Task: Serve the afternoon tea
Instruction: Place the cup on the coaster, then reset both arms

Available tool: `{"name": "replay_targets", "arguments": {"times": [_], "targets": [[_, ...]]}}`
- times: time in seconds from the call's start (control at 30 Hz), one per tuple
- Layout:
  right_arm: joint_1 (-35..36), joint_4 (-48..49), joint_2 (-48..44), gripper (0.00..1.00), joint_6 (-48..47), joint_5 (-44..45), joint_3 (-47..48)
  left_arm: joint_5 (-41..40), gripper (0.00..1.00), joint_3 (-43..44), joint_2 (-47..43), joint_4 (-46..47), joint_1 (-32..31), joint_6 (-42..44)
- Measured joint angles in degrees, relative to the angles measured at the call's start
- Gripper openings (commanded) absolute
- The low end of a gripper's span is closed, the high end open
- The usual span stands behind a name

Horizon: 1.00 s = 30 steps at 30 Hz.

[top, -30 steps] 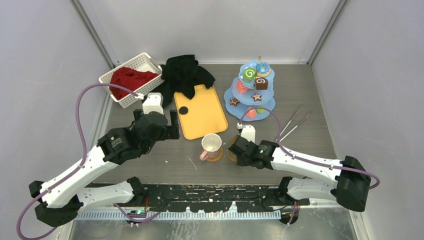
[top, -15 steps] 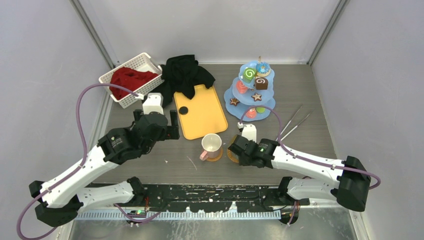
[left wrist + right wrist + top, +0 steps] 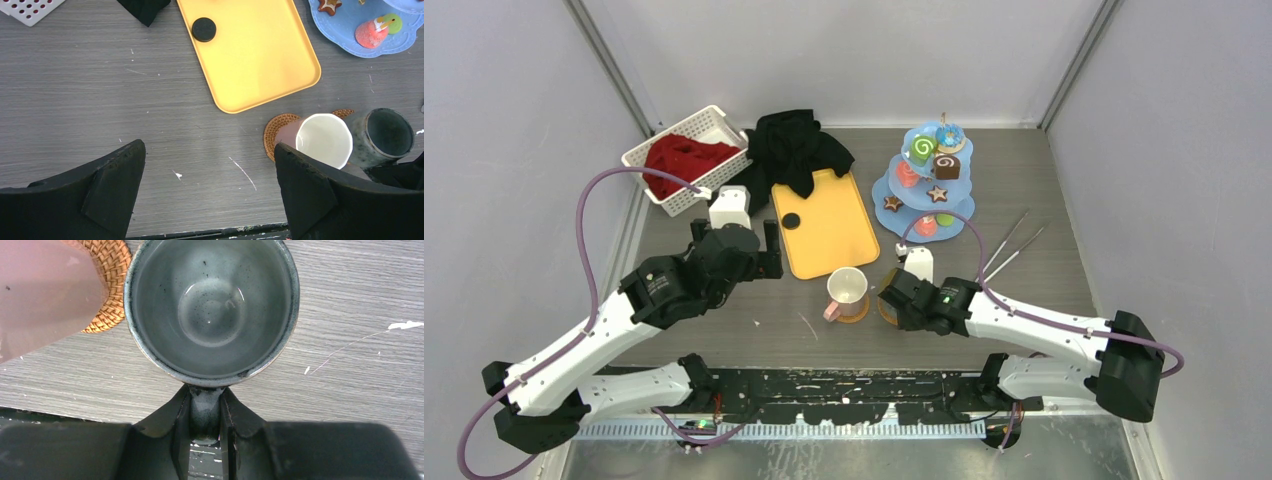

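The grey metal mug [image 3: 212, 310] stands upright on the table, and my right gripper [image 3: 205, 412] is shut on its handle. Its base partly covers a woven coaster [image 3: 342, 114]. Just left of it the cream mug [image 3: 324, 140] with a pink handle sits on another woven coaster [image 3: 275, 132]. My left gripper [image 3: 207, 147] hangs open over bare table, left of both mugs, holding nothing. The pale-blue tiered stand [image 3: 904, 195] at the back right carries swirl rolls, a blue donut [image 3: 950, 134] and star cookies.
An orange-yellow tray [image 3: 829, 235] with a black disc [image 3: 791, 220] lies behind the mugs. A black cloth [image 3: 794, 150] covers its far end. A white basket [image 3: 649, 150] with red cloth sits at the back left. Two thin metal sticks [image 3: 1009, 250] lie right of the stand.
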Motion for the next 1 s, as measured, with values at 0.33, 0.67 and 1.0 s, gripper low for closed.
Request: {"name": "replay_targets", "arguments": {"times": [0.33,0.67,1.0], "targets": [[0.04,-0.15,0.2,0.01,-0.35,-1.03,-0.02,0.0,0.99,0.0,0.07,0.0,0.11,-0.13],[0.11,-0.15,0.85,0.42,-0.28,-0.96,0.04,0.02,0.99,-0.17,0.2,0.0,0.11,-0.15],[0.2,-2.25,0.68,0.98,-0.72,2.34,5.09,0.0,0.99,-0.37,0.24,-0.02,0.11,-0.15]]}}
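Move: Some 5 cm ahead of the right hand, 1 cm to its left and 5 cm below, lies the coaster; the fingers are already shut on the handle of the green cup, whose middle is about 5 cm ahead at the hand's height. The pink cup stands roughly 12 cm left and 5 cm ahead, the yellow tray about 17 cm left and 23 cm ahead. From the left hand the coaster lies about 29 cm right, level fore and aft, and 24 cm below. Keeping its pinch on the green cup's handle, the right hand first holds still over the near side of the coaster. Then the fingers spread wide and let go of the handle, and the hand rises about 2.5 cm, easing some 1 cm forward over the cup, with hardly any wrist turn. ##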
